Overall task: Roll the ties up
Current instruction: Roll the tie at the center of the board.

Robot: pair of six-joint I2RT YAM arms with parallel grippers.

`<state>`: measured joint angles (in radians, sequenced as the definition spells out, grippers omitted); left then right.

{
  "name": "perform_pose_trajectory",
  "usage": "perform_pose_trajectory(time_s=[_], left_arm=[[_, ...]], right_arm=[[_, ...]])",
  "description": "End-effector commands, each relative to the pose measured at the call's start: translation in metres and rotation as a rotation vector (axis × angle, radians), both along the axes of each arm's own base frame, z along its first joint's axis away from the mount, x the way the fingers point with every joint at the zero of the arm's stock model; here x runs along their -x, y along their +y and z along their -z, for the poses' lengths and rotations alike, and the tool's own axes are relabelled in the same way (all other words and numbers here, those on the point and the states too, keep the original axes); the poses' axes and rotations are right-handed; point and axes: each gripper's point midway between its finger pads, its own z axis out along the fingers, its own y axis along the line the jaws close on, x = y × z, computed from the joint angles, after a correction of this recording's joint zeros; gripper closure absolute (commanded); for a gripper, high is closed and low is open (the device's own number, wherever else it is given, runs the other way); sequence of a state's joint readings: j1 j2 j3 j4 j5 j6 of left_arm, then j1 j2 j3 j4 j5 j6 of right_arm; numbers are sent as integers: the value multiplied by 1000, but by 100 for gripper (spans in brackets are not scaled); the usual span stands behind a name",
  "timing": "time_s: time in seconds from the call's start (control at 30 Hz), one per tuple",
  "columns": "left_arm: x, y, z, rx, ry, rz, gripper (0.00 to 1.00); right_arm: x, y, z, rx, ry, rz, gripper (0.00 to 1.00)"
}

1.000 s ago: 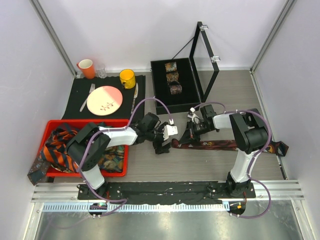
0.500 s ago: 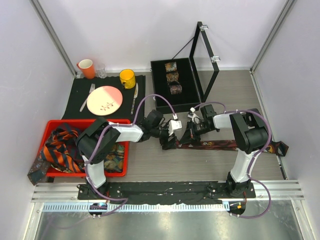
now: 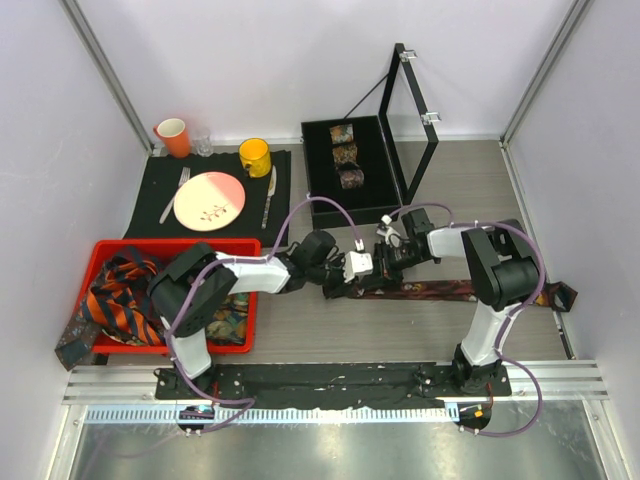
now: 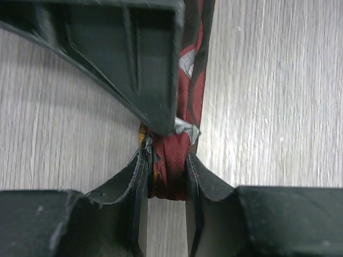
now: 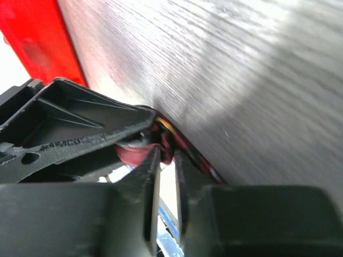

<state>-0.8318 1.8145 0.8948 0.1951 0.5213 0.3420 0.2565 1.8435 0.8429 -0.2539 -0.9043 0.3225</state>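
Note:
A dark red patterned tie [image 3: 440,291] lies flat across the table to the right, its left end rolled into a small coil. My left gripper [image 3: 340,287] is shut on that coil [image 4: 170,168], one pad on each side. My right gripper [image 3: 383,268] meets it from the other side. Its fingers [image 5: 153,171] stand a narrow gap apart, with a fold of the red tie [image 5: 167,147] at their tips. A right finger [image 4: 134,53] fills the top of the left wrist view. More ties, orange-navy striped [image 3: 110,305] and teal [image 3: 225,315], lie in the red bin [image 3: 175,243].
A black box [image 3: 325,200] with three rolled ties [image 3: 345,155] stands behind the grippers, its lid [image 3: 410,120] raised. At the back left a black mat [image 3: 150,200] holds a plate, cutlery, a yellow mug and an orange cup. One tie end hangs over the bin's front left corner.
My left gripper slid right to the tie's rolled end and closed on it. My right gripper stayed put, and its jaws have parted a little.

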Motion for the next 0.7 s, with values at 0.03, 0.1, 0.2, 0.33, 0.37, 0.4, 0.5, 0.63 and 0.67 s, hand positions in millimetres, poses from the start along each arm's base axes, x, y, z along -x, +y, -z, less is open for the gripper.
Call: perform_pose_trajectory(time_s=[0.03,0.1,0.2,0.33,0.37,0.4,0.5,0.63,0.67], left_arm=[[7,38,15,-174,-52,-23,84],[8,37,16,-198,-71,-20,84],[8,34,16,-210,-85,-27,81],[9,31,18,-217,-87,-19,79],[9,29,17,-214,-91,-17,79],[8,29,17,-215,-89,-22,79],[7,28,17,-216,-93,-22,77],[6,26,17,-216,-98,-19,77],[6,26,18,-221,-95,-20,77]], right_arm=[[-12,-17,-22,76,-102,57,67],[-9,-14,-36,45,-102,60,62],[-2,-5,-44,-7,-60,67,59],[2,10,-45,-47,-44,47,59],[3,13,-43,-41,-41,43,58],[3,14,-41,-39,-37,41,57],[5,17,-32,-11,-21,30,52],[1,24,-23,6,-25,26,51],[1,25,-19,12,-22,21,53]])
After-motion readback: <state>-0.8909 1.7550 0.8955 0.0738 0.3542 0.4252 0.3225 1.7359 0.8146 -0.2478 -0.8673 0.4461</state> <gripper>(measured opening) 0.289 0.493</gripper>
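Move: The rolled end of the tie is already pinched between my left fingertips, no more than about 1 cm to the right of that hand point. From my right hand, the roll is about 2 cm to the left at the same depth and height. The tie's flat tail runs away to the right, its middle some 20 cm right of my right hand and 1 cm nearer me. The black case is about 22 cm ahead and 6 cm left of my right hand. I spread my right fingers from nearly shut to about half open, coming free of the roll as that hand rises nearly 4 cm and shifts 1 cm right. Then I swing it back left and nearer me by 2 to 3 cm and start down over the roll. My left hand keeps its pinch, easing about 1 cm left with a slight tilt. ##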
